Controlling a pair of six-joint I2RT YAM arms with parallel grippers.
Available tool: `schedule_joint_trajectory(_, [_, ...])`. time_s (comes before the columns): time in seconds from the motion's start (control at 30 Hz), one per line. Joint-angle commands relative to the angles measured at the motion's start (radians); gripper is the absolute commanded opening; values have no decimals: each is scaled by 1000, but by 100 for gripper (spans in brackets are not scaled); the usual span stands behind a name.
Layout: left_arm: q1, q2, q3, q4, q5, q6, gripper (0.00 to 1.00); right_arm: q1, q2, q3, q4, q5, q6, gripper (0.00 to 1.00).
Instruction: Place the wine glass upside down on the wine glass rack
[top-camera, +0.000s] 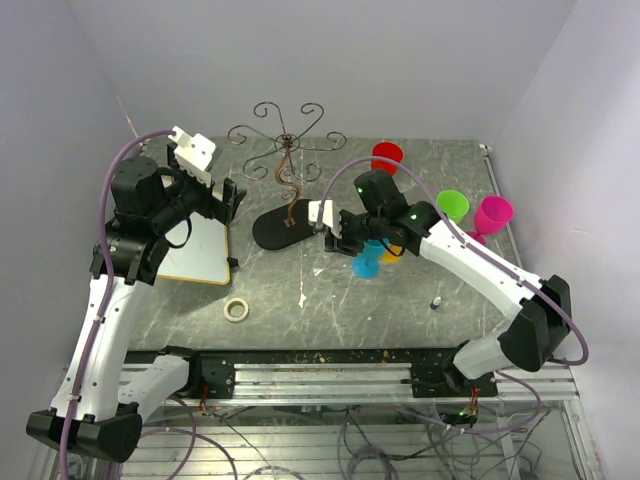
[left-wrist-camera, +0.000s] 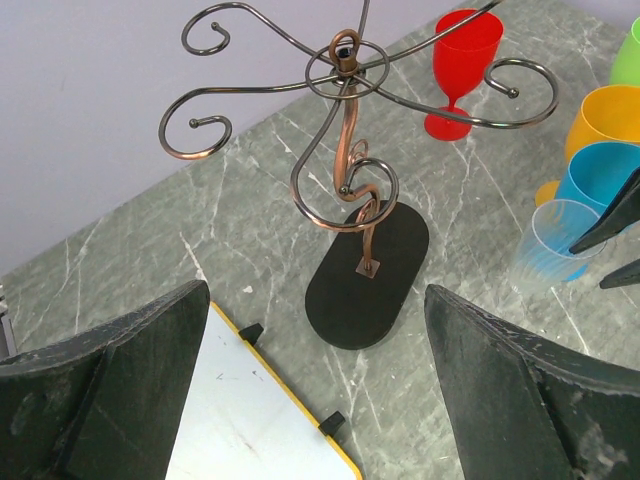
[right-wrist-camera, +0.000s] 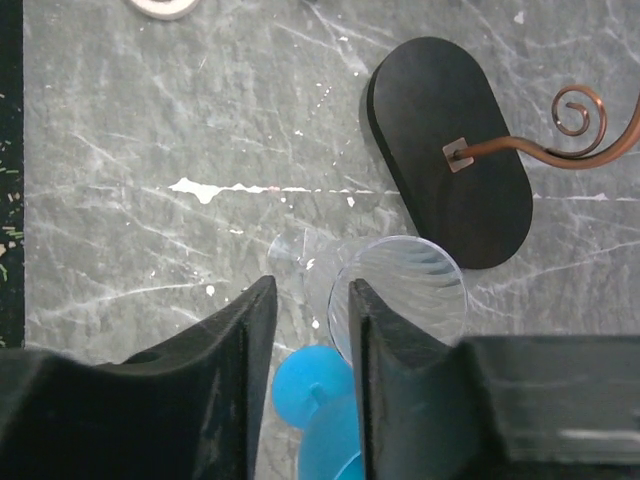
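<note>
The wine glass (right-wrist-camera: 420, 270), clear and upright, stands on the table just right of the wine glass rack's black oval base (right-wrist-camera: 450, 150). My right gripper (right-wrist-camera: 312, 290) hangs over it, jaws narrowed but still apart. One finger (right-wrist-camera: 385, 330) sits over the glass's near rim, the other finger (right-wrist-camera: 250, 340) stands clear of it. The left wrist view shows the wine glass (left-wrist-camera: 550, 245) at those fingertips. The bronze wire rack (top-camera: 287, 160) stands at the back middle with nothing on its arms. My left gripper (top-camera: 232, 200) hovers open to the rack's left.
A blue glass (top-camera: 368, 262) and an orange one (top-camera: 392, 255) stand right beside the clear glass. Red (top-camera: 387, 157), green (top-camera: 452, 205) and magenta (top-camera: 492, 215) glasses stand at the back right. A yellow-edged whiteboard (top-camera: 195, 250) and a tape roll (top-camera: 236, 309) lie on the left.
</note>
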Motion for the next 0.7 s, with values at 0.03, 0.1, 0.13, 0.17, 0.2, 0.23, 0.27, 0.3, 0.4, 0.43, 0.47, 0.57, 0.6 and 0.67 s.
schedule_joint_trajectory(0.03, [10,-19,-9,24,21,4,99,21,49,90,-138,47,-70,28])
schedule_joint_trajectory(0.1, [12,-24,-7,20,19,6,99,24,63,113,-187,54,-81,22])
schedule_joint_trajectory(0.13, [12,-25,-7,18,19,8,99,25,65,125,-207,55,-83,19])
schedule_joint_trajectory(0.17, [12,-26,-7,16,17,11,99,25,67,132,-221,53,-83,16])
schedule_joint_trajectory(0.2, [12,-26,-7,17,14,12,99,25,65,136,-233,51,-85,12])
schedule_joint_trajectory(0.23, [12,-24,-7,19,13,11,99,24,63,139,-239,44,-85,9])
schedule_joint_trajectory(0.27, [13,-25,-8,20,11,9,99,25,59,144,-245,38,-85,6])
schedule_joint_trajectory(0.3, [13,-26,-9,20,8,8,99,25,55,150,-252,28,-84,3])
schedule_joint_trajectory(0.4, [15,-36,-6,13,-8,-3,100,25,43,181,-274,-14,-76,0])
schedule_joint_trajectory(0.43, [16,-36,-3,8,-13,-7,100,25,35,195,-280,-28,-72,0])
schedule_joint_trajectory(0.47, [16,-37,-1,2,-19,-11,100,25,25,203,-282,-43,-69,0])
schedule_joint_trajectory(0.57, [17,-45,6,-24,-40,-32,100,26,-10,230,-279,-98,-59,0])
schedule_joint_trajectory(0.6, [17,-47,7,-37,-48,-34,99,25,-21,239,-280,-119,-56,0])
schedule_joint_trajectory(0.67, [17,-53,16,-65,-79,-43,99,25,-37,263,-288,-168,-50,0])
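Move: At the right fingertips stands the clear wine glass, its back wall already between the half-open fingers; its middle is about 2 cm ahead of the hand, 2 cm left and 6 cm below. The blue glass stands some 8 cm to the hand's right and 2 cm ahead, the rack's black foot about 12 cm ahead and 11 cm left. From the left hand, the clear glass lies some 18 cm right, level ahead, roughly 22 cm down. Closing fully on the near side of the clear wine glass's rim, one finger inside the mouth and one outside, the right hand first dips slightly, its fingertips tipping a few degrees lower. Then, with the wall pinched, it rises ever faster, about 4 cm from its lowest point, while drawing back some 2.5 cm towards the base and levelling the fingers again. ##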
